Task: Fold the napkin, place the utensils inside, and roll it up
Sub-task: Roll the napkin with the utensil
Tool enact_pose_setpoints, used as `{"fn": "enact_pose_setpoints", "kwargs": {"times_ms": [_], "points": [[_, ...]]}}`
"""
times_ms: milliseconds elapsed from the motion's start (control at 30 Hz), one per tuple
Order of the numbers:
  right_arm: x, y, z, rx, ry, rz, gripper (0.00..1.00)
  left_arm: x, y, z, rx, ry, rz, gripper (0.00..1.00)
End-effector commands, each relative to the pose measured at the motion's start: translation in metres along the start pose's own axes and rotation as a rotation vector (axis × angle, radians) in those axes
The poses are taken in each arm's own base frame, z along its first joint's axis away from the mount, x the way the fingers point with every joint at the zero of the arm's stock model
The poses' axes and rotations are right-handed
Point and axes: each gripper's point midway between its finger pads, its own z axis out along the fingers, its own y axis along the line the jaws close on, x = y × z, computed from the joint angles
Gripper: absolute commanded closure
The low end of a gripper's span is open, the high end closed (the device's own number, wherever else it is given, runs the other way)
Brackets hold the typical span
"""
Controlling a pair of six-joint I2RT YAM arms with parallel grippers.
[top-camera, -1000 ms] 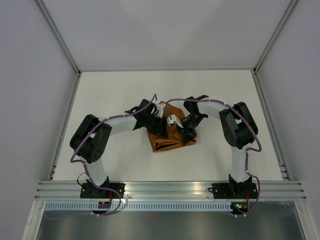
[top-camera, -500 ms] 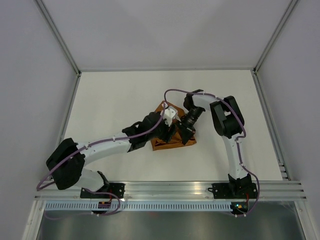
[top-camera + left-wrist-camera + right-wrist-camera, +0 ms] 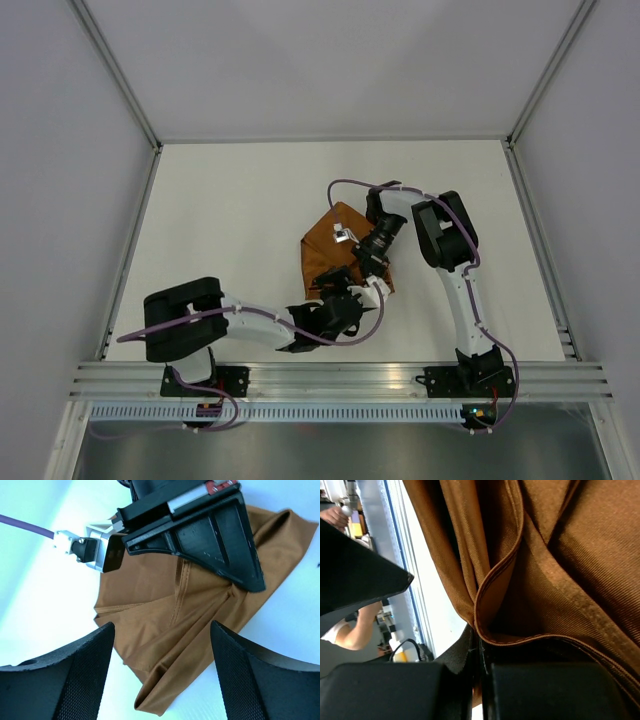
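The rust-orange napkin (image 3: 325, 250) lies crumpled and partly folded in the middle of the table. My right gripper (image 3: 364, 266) is shut on a hemmed fold of the napkin (image 3: 530, 570) at its right side, the cloth pinched between the black fingers (image 3: 445, 680). My left gripper (image 3: 340, 292) hovers just off the near edge of the napkin (image 3: 190, 610), open wide, with nothing between its textured pads (image 3: 70, 675). A narrow folded corner points toward it. The right gripper (image 3: 220, 575) presses on the cloth in the left wrist view. The utensils are hidden or out of view.
White table (image 3: 220, 220) ringed by an aluminium frame (image 3: 340, 378) at the near edge and white walls. The left arm's elbow (image 3: 180, 318) sits low near the front left; the right arm's elbow (image 3: 445, 232) stands beside the napkin.
My left arm has swung back toward the near edge, and its gripper has opened and come off the napkin. The right gripper has stayed shut on the cloth.
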Motion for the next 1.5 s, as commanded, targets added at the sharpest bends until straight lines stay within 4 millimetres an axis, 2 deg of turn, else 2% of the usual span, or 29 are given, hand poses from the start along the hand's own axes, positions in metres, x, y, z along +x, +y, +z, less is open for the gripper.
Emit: {"fn": "enact_pose_setpoints", "kwargs": {"times_ms": [0,33,67,133,167,233,367,600,833,900,1000,1067,1267,1467], "points": [[0.014,-0.058,0.005,0.131,0.090,-0.067,0.99,-0.021,0.018,-0.008,-0.136,-0.124,0.094,0.18],[0.015,-0.059,0.006,0.125,0.093,-0.055,0.99,-0.032,0.018,-0.013,-0.142,-0.183,0.068,0.18],[0.015,-0.060,0.006,0.124,0.092,-0.044,0.99,-0.026,0.017,-0.015,-0.143,-0.187,0.103,0.18],[0.018,-0.061,0.007,0.115,0.098,-0.026,0.99,-0.030,0.008,-0.020,-0.097,-0.220,0.107,0.18],[0.019,-0.063,0.008,0.116,0.098,-0.025,0.99,-0.023,0.003,-0.022,-0.069,-0.215,0.129,0.17],[0.022,-0.065,0.008,0.118,0.095,-0.007,0.99,-0.026,-0.004,-0.028,-0.023,-0.241,0.151,0.16],[0.019,-0.068,0.005,0.124,0.083,0.012,0.99,-0.011,-0.019,-0.036,0.067,-0.253,0.231,0.16],[0.019,-0.073,0.004,0.132,0.082,0.037,0.99,-0.001,-0.045,-0.032,0.169,-0.280,0.315,0.19],[0.018,-0.076,0.004,0.139,0.080,0.052,1.00,0.019,-0.050,-0.021,0.263,-0.201,0.273,0.25],[0.018,-0.077,0.004,0.141,0.080,0.054,0.99,0.017,-0.048,-0.019,0.270,-0.205,0.262,0.27],[0.017,-0.077,0.003,0.141,0.076,0.059,0.99,0.021,-0.049,-0.016,0.321,-0.178,0.235,0.35],[0.017,-0.077,0.003,0.138,0.076,0.062,1.00,0.024,-0.047,-0.015,0.322,-0.166,0.237,0.36],[0.016,-0.080,0.003,0.138,0.072,0.081,1.00,0.018,-0.052,-0.020,0.376,-0.158,0.201,0.43],[0.015,-0.082,0.003,0.114,0.076,0.131,0.99,0.018,-0.057,-0.019,0.399,-0.156,0.203,0.43]]}}
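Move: The near folded edge of the napkin runs left to right below the open left hand: its middle is about 2 cm back, 2 cm left and 8 cm below. The edge's left end is some 12 cm left and 2 cm back, and the napkin's far corner about 23 cm ahead and 3 cm left. From the right hand, already pinching this edge, its middle lies about 7 cm left and 1 cm back, level in height. Back and then down, the left hand draws off from over the napkin by about 4 cm, then sinks some 5 cm just on the near side of the folded edge, turning about 25 degrees clockwise while its wide-open fingers close part way. The right hand keeps its pinch on the edge nearly in place, tilting slightly. Whether the left fingers touch cloth can't be seen. ##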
